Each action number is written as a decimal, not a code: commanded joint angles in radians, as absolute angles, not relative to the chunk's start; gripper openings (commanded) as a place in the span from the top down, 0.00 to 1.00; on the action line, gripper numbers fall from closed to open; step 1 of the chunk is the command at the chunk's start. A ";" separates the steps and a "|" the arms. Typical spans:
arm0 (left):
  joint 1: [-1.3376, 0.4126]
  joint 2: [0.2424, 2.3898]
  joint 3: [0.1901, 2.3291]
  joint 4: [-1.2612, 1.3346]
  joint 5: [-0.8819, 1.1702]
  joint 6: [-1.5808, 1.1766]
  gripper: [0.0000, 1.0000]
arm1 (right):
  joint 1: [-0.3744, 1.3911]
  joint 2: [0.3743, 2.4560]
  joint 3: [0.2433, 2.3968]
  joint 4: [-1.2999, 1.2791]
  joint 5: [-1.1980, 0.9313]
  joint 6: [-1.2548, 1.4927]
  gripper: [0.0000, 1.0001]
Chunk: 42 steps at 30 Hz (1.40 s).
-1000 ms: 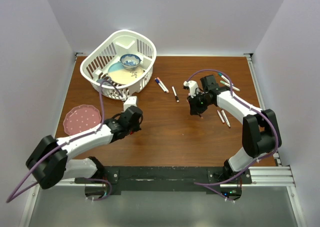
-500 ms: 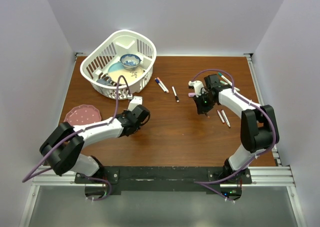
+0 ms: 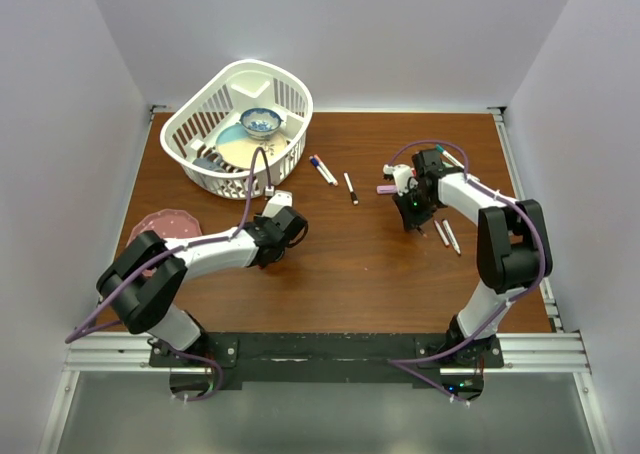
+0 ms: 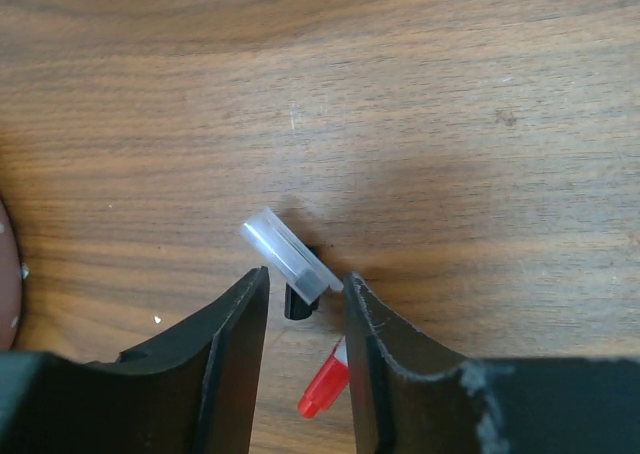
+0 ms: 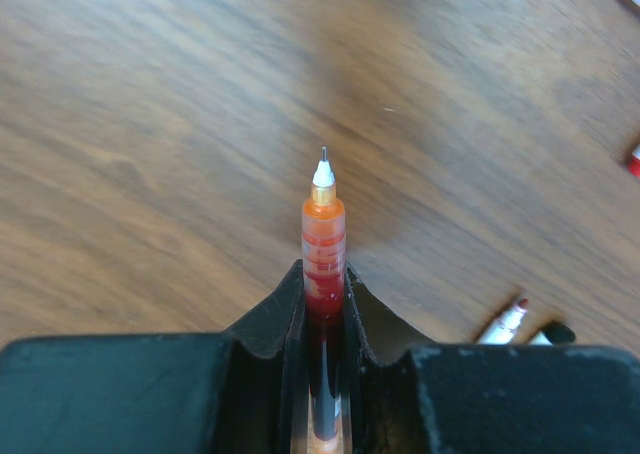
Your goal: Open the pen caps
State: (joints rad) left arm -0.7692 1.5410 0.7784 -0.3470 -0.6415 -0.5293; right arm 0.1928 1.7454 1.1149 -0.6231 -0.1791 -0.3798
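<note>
In the left wrist view my left gripper point(image 4: 305, 276) stands open just above the wood. A clear stubby pen cap point(image 4: 288, 258) with a dark end lies slanted across the gap at its fingertips, not gripped. A red pen cap point(image 4: 324, 390) lies against the inner side of the right finger. My left gripper point(image 3: 288, 236) sits left of the table's centre. My right gripper point(image 5: 324, 269) is shut on a pen point(image 5: 323, 236) whose bare orange-red tip points away from the jaws. That right gripper point(image 3: 412, 212) hangs over the right half of the table.
Loose pens lie on the wood: a blue-ended one point(image 3: 322, 169), a black-ended one point(image 3: 350, 187), two point(image 3: 447, 234) beside the right gripper and more point(image 3: 458, 166) behind that arm. A white basket point(image 3: 290, 94) holding a bowl stands back left. A pink plate point(image 3: 160, 222) lies at left.
My left gripper has turned, and its jaws have opened, letting go of the clear cap. The right gripper has shifted slightly right with its pen.
</note>
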 commanded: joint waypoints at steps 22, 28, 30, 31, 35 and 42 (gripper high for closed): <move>-0.772 1.036 0.830 -0.270 -0.223 -0.384 0.21 | 0.052 1.660 1.183 -0.672 -0.127 -0.446 0.43; -0.765 0.890 0.868 -0.302 -0.130 -0.203 0.09 | 0.052 1.618 1.246 -0.726 -0.450 -0.786 0.15; -0.764 0.853 0.836 -0.299 -0.173 -0.117 0.04 | 0.057 1.650 1.268 -0.810 -0.598 -1.085 0.09; -0.764 0.841 0.815 -0.276 -0.184 -0.092 0.04 | 0.066 1.672 1.284 -0.898 -0.621 -1.192 0.02; -0.743 0.782 0.703 -0.189 -0.212 -0.035 0.00 | 0.116 1.859 1.519 -1.064 -0.536 -1.422 0.01; -0.643 0.683 0.664 -0.160 -0.164 -0.051 0.00 | 0.143 2.129 1.842 -1.167 -0.448 -1.414 0.03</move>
State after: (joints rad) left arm -0.6926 0.7433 0.6781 -0.2474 -0.1860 -0.0834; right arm 0.1349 2.0834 1.7061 -1.0519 -0.4820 -1.3338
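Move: The right hand grips the uncapped orange pen; its clear spot is about 4 cm right, 1 cm back and 1 cm down, with the near white pen some 8 cm right and 4 cm back. The lilac marker is about 10 cm ahead and 5 left, the red-capped pen 11 ahead and 2 right. The clear cap lies about 1 cm ahead of the left fingertips and 1 below; the black cap is right under them, the red cap 4 cm back, 1 right. The right hand slides about 7 cm to the right and sinks about a centimetre, opening to let go of the orange pen beside the white pens, then lifts clear and swings back left and forward, dipping again towards the lilac marker and red-capped pen, wide open and turned some 50 degrees counter-clockwise. The left hand, already loosened around the clear cap, opens fully and rises about 20 cm off the caps, drifting right and back as its fingers tip up and turn clockwise. ##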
